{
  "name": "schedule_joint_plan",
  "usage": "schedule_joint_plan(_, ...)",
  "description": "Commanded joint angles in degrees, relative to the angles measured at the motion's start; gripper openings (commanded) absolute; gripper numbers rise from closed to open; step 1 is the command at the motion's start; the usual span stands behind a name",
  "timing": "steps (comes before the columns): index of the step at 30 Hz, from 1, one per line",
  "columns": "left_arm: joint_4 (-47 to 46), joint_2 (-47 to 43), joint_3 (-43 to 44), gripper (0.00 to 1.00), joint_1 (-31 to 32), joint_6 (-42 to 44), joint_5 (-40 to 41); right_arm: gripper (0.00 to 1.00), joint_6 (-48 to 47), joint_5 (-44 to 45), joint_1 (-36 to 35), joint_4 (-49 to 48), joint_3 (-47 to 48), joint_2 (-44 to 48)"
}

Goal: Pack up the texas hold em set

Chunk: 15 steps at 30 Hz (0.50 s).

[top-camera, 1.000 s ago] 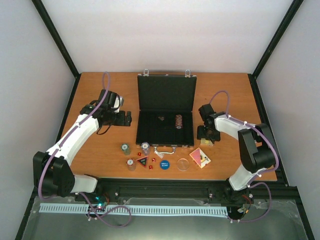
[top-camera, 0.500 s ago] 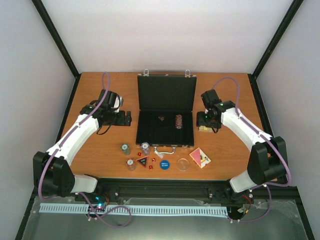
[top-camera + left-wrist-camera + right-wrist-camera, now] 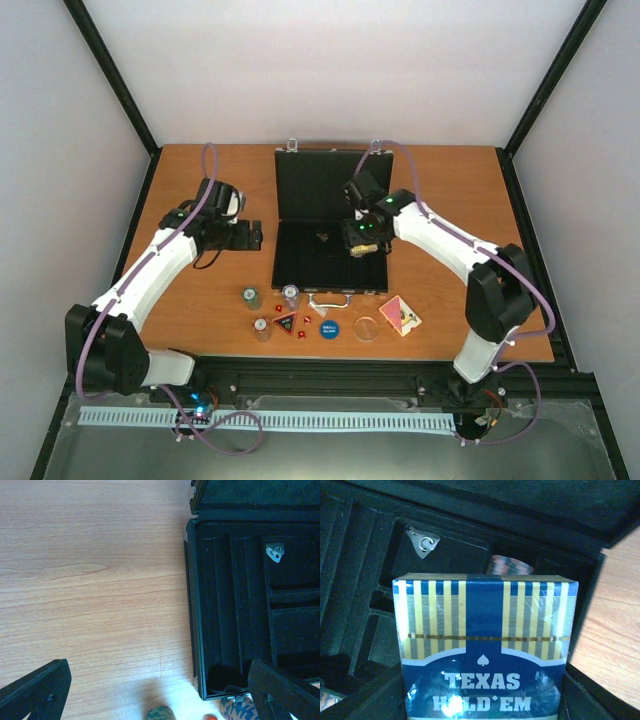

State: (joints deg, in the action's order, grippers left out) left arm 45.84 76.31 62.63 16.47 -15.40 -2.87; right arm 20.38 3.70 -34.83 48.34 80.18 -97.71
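The black briefcase [image 3: 300, 265] lies open mid-table, lid up at the back. My right gripper [image 3: 362, 240] hangs over its right half, shut on a blue "Texas Hold'em" card deck [image 3: 485, 645]. Just behind the deck a reddish chip stack [image 3: 510, 565] lies in the tray. My left gripper [image 3: 245, 237] is open and empty over bare wood beside the case's left wall [image 3: 190, 605]. In front of the case are chip stacks [image 3: 250, 297] [image 3: 290, 295] [image 3: 262, 328], red dice [image 3: 300, 333], the blue button [image 3: 328, 328] and a red card deck [image 3: 400, 314].
A small silver triangular piece [image 3: 422, 542] lies in the tray. A clear round disc [image 3: 367, 328] and a red triangular piece [image 3: 285, 321] lie among the loose items. The case's silver handle [image 3: 330, 299] points toward me. Black frame rails edge the table.
My right arm has swung left from the table beside the case to over the open tray, carrying the blue deck. The left arm has not moved.
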Motion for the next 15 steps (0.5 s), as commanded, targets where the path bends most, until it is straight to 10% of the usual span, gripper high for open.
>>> schedule_joint_plan(1,-1.74,-2.10,1.40,1.00,0.15,-1.81,0.64,0.60,-10.23,1.73,-2.82,-3.05,3.73,-3.72)
schedule_joint_plan(15,-3.31,-4.02,-0.43,1.00,0.16,-2.62,2.00,0.62,-34.33,3.87,-6.45,-2.63,13.73,-12.30)
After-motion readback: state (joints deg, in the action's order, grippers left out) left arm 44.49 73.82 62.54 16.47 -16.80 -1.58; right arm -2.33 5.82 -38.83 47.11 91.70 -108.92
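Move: Some 8 cm to the right hand's left, 6 cm ahead and 12 cm below lies the rear middle compartment of the case, with a small metal clip in it; this hand holds the Texas Hold'em card box. The laid chip stack is about 5 cm straight ahead of the hand, also 12 cm down, and the front middle compartment some 8 cm behind the rear one. From the left hand the rear compartment is about 20 cm right, 4 cm ahead and 14 cm below. Swinging left about 5 cm and then also forward some 3 cm, the right hand carries the card box towards the rear middle compartment, dipping about 2 cm before rising again by over 1 cm. On the way it turns some 25 degrees counter-clockwise and its left side tips down a little; the fingers keep their hold. The empty left hand, wide open, lifts about 1.5 cm. ##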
